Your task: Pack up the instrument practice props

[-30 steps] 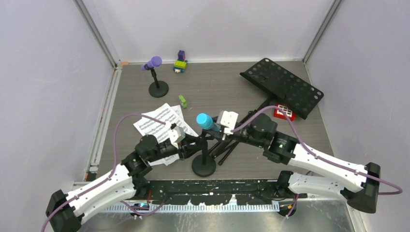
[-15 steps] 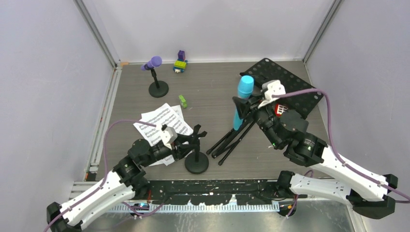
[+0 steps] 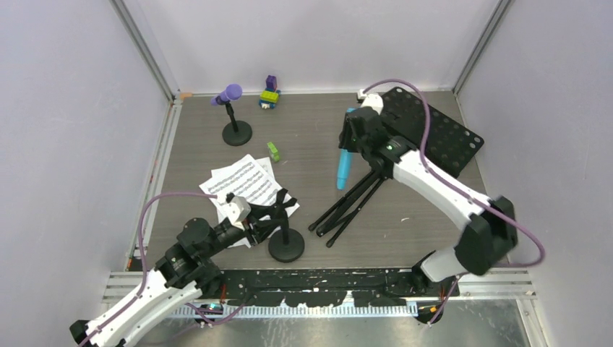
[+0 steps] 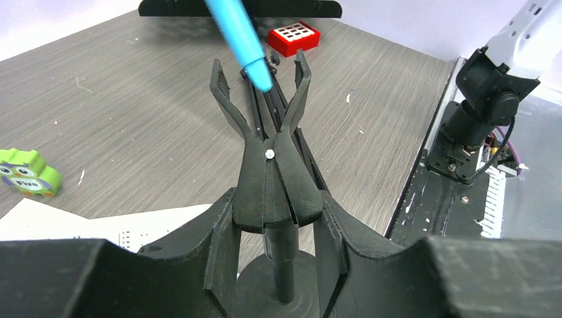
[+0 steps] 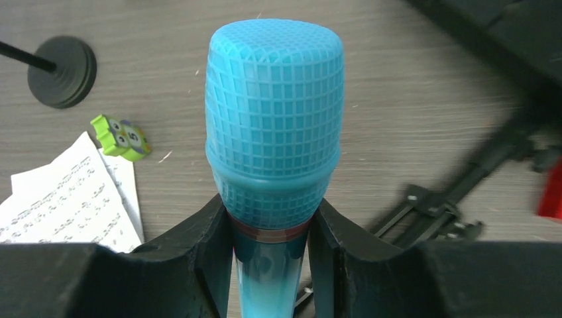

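My right gripper (image 3: 351, 137) (image 5: 272, 212) is shut on the cyan microphone (image 3: 343, 168) (image 5: 275, 119) just below its mesh head. It holds it in the air over the back middle of the table, tail pointing down. My left gripper (image 3: 269, 218) (image 4: 277, 199) is shut on the clip of a short black mic holder (image 3: 286, 247) (image 4: 273, 169) near the front. White sheet-music pages (image 3: 242, 184) lie to its left. The purple microphone (image 3: 230, 93) sits in the other holder (image 3: 236, 132) at the back left. The black perforated music rack (image 3: 434, 134) lies at the back right, its tripod legs (image 3: 347, 206) folded on the table.
A green owl brick (image 3: 273, 150) (image 5: 122, 137) lies between the pages and the purple microphone's holder. A small pile of coloured toy bricks (image 3: 269, 94) sits by the back wall. A red block with a white grid (image 4: 293, 38) lies near the rack. Walls enclose three sides.
My right gripper lifted the cyan microphone out of the front holder and carried it toward the back. My left gripper drew that holder slightly left.
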Available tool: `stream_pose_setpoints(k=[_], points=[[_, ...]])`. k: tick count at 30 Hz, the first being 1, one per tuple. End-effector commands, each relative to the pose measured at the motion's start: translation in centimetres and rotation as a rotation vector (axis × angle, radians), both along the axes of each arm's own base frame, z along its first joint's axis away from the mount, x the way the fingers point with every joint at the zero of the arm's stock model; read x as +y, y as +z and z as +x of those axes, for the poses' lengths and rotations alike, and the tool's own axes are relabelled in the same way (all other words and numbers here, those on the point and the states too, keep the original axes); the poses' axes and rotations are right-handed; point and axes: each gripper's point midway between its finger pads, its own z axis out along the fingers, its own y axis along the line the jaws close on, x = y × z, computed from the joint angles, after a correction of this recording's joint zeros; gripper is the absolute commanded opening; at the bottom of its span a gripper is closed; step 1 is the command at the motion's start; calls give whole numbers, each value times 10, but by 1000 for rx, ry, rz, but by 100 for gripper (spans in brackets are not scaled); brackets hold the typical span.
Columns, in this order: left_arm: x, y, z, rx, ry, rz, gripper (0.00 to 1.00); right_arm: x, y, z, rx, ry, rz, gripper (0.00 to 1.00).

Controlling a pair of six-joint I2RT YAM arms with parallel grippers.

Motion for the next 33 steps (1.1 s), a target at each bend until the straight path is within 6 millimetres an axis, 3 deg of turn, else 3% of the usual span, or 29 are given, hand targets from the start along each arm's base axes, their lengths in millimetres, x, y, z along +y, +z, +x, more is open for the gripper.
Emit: stream_pose_setpoints(k=[1,7,11,19,23,25,29,33], points=[[7,45,-7,-74,-3,-118,0,47,18,35,18,87,198,1],[12,62,-10,-115,5,-151,0,73,-58,52,212,107,165,1],[8,59,-8,-104,-2,-143,0,88,-111,58,336,125,138,1],[9,63,-11,-110,-10,-160,0,82,-184,58,474,77,35,2],[11,64,-12,-120,-7,-171,0,74,-210,51,540,79,-38,14],[12,64,-12,-123,-2,-175,0,72,-215,49,556,78,-52,30],[15,59,-12,-114,10,-163,0,68,-216,47,556,70,-66,57],[16,61,-11,-120,17,-164,0,66,-209,47,539,74,-71,72]])
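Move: The right hand holds the blue microphone over the table; the bare spot where it is to go lies about 5 cm ahead, 8 cm to the left and 22 cm below. The music stand's folded legs lie some 10 cm back with no sideways offset, and the green owl block about 9 cm ahead and 23 cm left, all at table level. From the left hand, still gripping the microphone stand, that spot is roughly 27 cm ahead, 8 cm right and 19 cm down. The right hand lays the microphone on the table and opens its fingers, letting go of it at the band below the head. To get there it sinks about 21 cm, going left and somewhat forward on the way and then straight down, with the wrist tipping some 30 degrees further nose-down. The left hand keeps hold of the microphone stand and eases up a little. ##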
